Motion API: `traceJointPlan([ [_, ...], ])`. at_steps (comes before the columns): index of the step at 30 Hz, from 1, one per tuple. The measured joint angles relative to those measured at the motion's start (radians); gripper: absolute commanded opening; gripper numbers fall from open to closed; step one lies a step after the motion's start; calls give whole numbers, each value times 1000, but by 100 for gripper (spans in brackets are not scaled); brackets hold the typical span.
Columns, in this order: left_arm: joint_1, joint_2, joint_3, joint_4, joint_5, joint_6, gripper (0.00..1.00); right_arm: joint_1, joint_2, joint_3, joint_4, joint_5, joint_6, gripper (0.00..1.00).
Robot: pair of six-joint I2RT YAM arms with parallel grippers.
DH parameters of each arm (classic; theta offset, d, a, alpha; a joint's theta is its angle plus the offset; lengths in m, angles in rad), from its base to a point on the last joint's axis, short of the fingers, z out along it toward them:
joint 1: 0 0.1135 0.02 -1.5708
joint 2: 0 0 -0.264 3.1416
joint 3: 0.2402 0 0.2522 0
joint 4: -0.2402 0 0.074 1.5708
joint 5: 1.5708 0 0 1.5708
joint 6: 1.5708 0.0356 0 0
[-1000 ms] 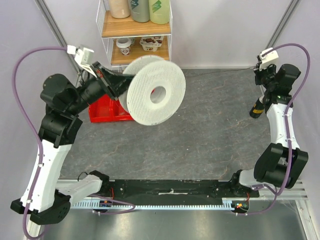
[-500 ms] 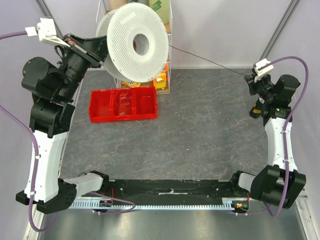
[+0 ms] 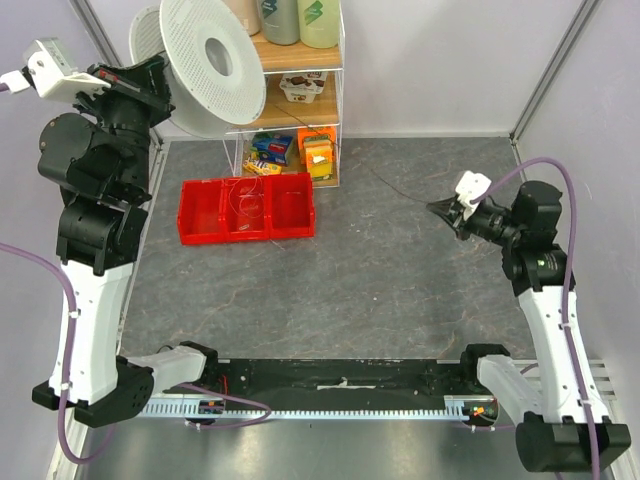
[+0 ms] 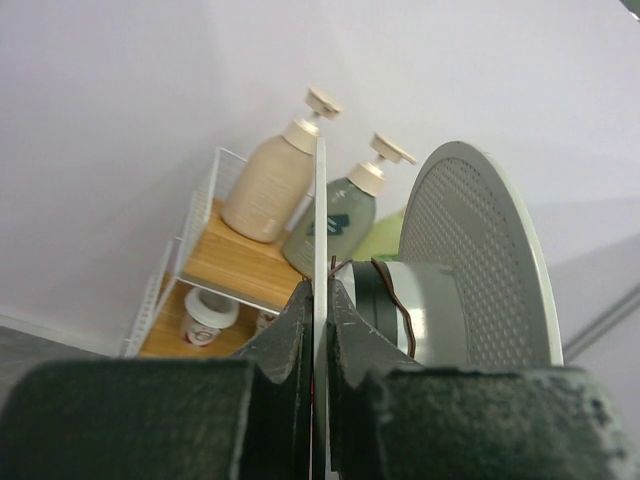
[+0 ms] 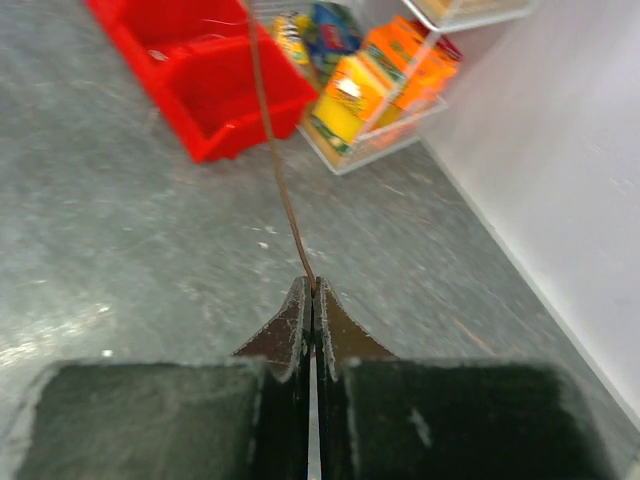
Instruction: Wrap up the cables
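A round white perforated spool (image 3: 212, 66) is held high at the back left, in front of the shelf. My left gripper (image 3: 158, 80) is shut on the thin edge of the spool's near flange (image 4: 320, 200), one finger on each side (image 4: 318, 290). The cables are one hair-fine brown wire: a few turns lie on the grey hub (image 4: 398, 305). From there the wire (image 3: 392, 184) runs down across the table to my right gripper (image 3: 440, 208). That gripper (image 5: 313, 287) is shut on the wire (image 5: 283, 190), well above the grey table, pointing left.
A red three-compartment bin (image 3: 247, 208) sits on the grey table left of centre. A white wire shelf (image 3: 290, 60) with pump bottles, cups and snack packs (image 3: 315, 150) stands against the back wall. A black rail (image 3: 340, 378) runs along the near edge.
My left arm has swung the spool up and leftward, from over the red bin to the back left corner. My right gripper has come forward and inward from the back right, still holding the wire.
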Motion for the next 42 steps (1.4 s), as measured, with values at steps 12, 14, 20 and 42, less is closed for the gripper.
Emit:
traceJointPlan([
  [12,-7,-13,-232,223,-143,358,2,173,-74,31,-224,-79,-70,0],
  [14,-8,-13,-279,246,-155,400,1,185,-78,51,-250,-96,-74,0],
  [20,-20,11,-349,305,-234,476,2,244,-84,76,-267,-139,-6,0],
  [42,-42,-15,-686,652,-451,842,2,715,40,254,-43,69,391,0],
])
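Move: My left hand pinches one rim of the white spool, whose middle lies about 8 cm ahead, 5 cm right and 5 cm above it. From that hand the red tray is some 7 cm farther out, 10 cm right and 57 cm below; the shelf rack stands roughly 21 cm ahead, 18 cm right and 31 cm lower. From my right hand, already gripping the cable end, the spool is around 9 cm ahead, 43 cm left and 35 cm higher. I swing my right hand back and left, about 15 cm each way, rising some 8 cm mostly near the end and turning counter-clockwise, drawing the cable end along the base side of the red tray. Meanwhile my left hand edges left, then lowers the spool about 16 cm while going forward and farther left, rolling its left side up and turning counter-clockwise. Both grips stay shut. ##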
